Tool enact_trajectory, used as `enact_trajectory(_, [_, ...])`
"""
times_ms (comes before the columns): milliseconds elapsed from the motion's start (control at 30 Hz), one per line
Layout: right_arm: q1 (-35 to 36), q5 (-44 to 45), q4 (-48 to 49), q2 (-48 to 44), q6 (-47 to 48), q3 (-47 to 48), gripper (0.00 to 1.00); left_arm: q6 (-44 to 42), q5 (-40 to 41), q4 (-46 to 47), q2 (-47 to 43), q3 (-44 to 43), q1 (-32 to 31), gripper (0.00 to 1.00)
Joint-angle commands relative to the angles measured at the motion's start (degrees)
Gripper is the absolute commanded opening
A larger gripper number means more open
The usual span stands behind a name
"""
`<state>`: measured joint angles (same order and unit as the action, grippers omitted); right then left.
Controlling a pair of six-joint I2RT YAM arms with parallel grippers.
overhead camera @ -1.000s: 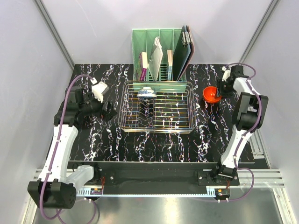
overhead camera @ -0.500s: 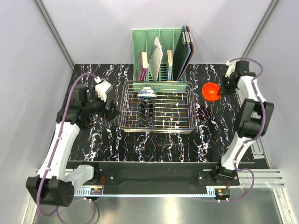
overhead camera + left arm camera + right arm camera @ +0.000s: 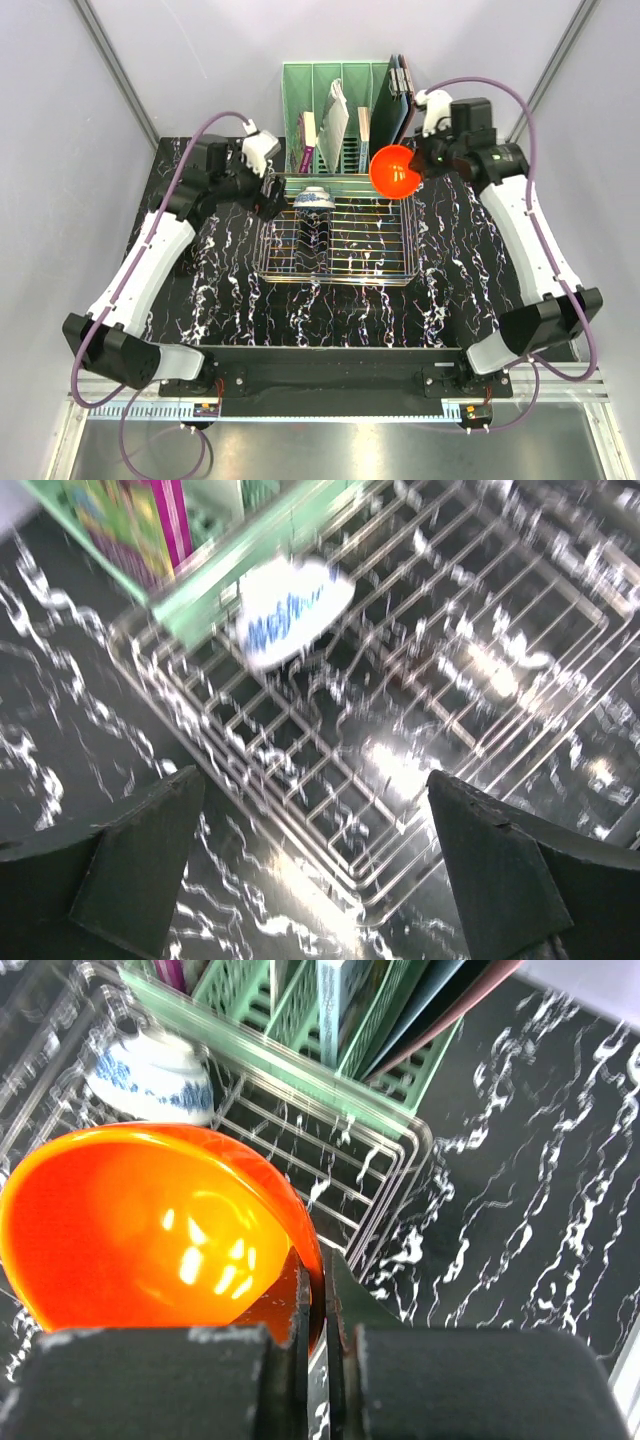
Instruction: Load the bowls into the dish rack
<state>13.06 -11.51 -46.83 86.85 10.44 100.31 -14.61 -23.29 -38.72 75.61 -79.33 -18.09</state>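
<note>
My right gripper (image 3: 418,163) is shut on the rim of the glossy orange-red bowl (image 3: 394,171) and holds it in the air over the far right corner of the chrome wire dish rack (image 3: 338,268). In the right wrist view the bowl (image 3: 150,1220) fills the left side, its rim pinched between my fingers (image 3: 325,1295). A white-blue patterned bowl (image 3: 314,200) stands on edge in the rack's far left part; it also shows in the left wrist view (image 3: 290,610) and the right wrist view (image 3: 150,1072). My left gripper (image 3: 272,196) is open and empty above the rack's far left corner.
A green plastic slotted organizer (image 3: 344,118) with books and boards stands just behind the rack. The black marbled tabletop (image 3: 210,290) lies around the rack. Grey walls close in on both sides.
My right gripper has lifted the orange-red bowl off the table at the right and carried it left over the rack. My left gripper has swung from the table's left side toward the rack's far left corner.
</note>
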Motion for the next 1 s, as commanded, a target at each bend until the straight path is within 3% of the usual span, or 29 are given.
enact_trajectory(0, [5.12, 6.75, -2.83, 3.67, -0.07, 2.34, 0.00, 3.80, -1.84, 2.51, 2.34, -8.02, -1.51, 0.99])
enact_trajectory(300, [16.99, 15.46, -2.83, 10.44, 3.45, 4.44, 0.00, 7.23, -3.17, 3.21, 9.46, -13.74, -5.90, 0.99])
enact_trajectory(967, [23.68, 15.20, -5.11, 13.52, 2.13, 10.69, 0.00, 7.05, 2.28, 3.21, 18.78, -18.05, -12.59, 0.99])
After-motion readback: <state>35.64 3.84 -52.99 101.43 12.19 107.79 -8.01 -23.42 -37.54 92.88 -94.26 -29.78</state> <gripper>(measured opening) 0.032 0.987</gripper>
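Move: My right fingers already hold the orange bowl by its rim, its middle about 5 cm to their left and 1 cm back. They carry it towards my open left fingers, some 33 cm to the left, 5 cm back and 5 cm lower. From my left hand the orange bowl is roughly 28 cm right, 4 ahead and 3 higher; the blue-patterned bowl sits about 9 cm right, 8 ahead and 18 below; the rack's middle is 15 cm right, 2 ahead and 20 below. I bring both hands together over the dish rack for a handover. My right carries the orange bowl about 12 cm left while sinking some 9 cm, easing back up slightly at the end, its left side dipping about 15 degrees; the grip holds. My left, fingers staying wide open, arcs right about 10 cm, rising 5 cm and coming down again, until one finger reaches over the bowl's near-left edge. ##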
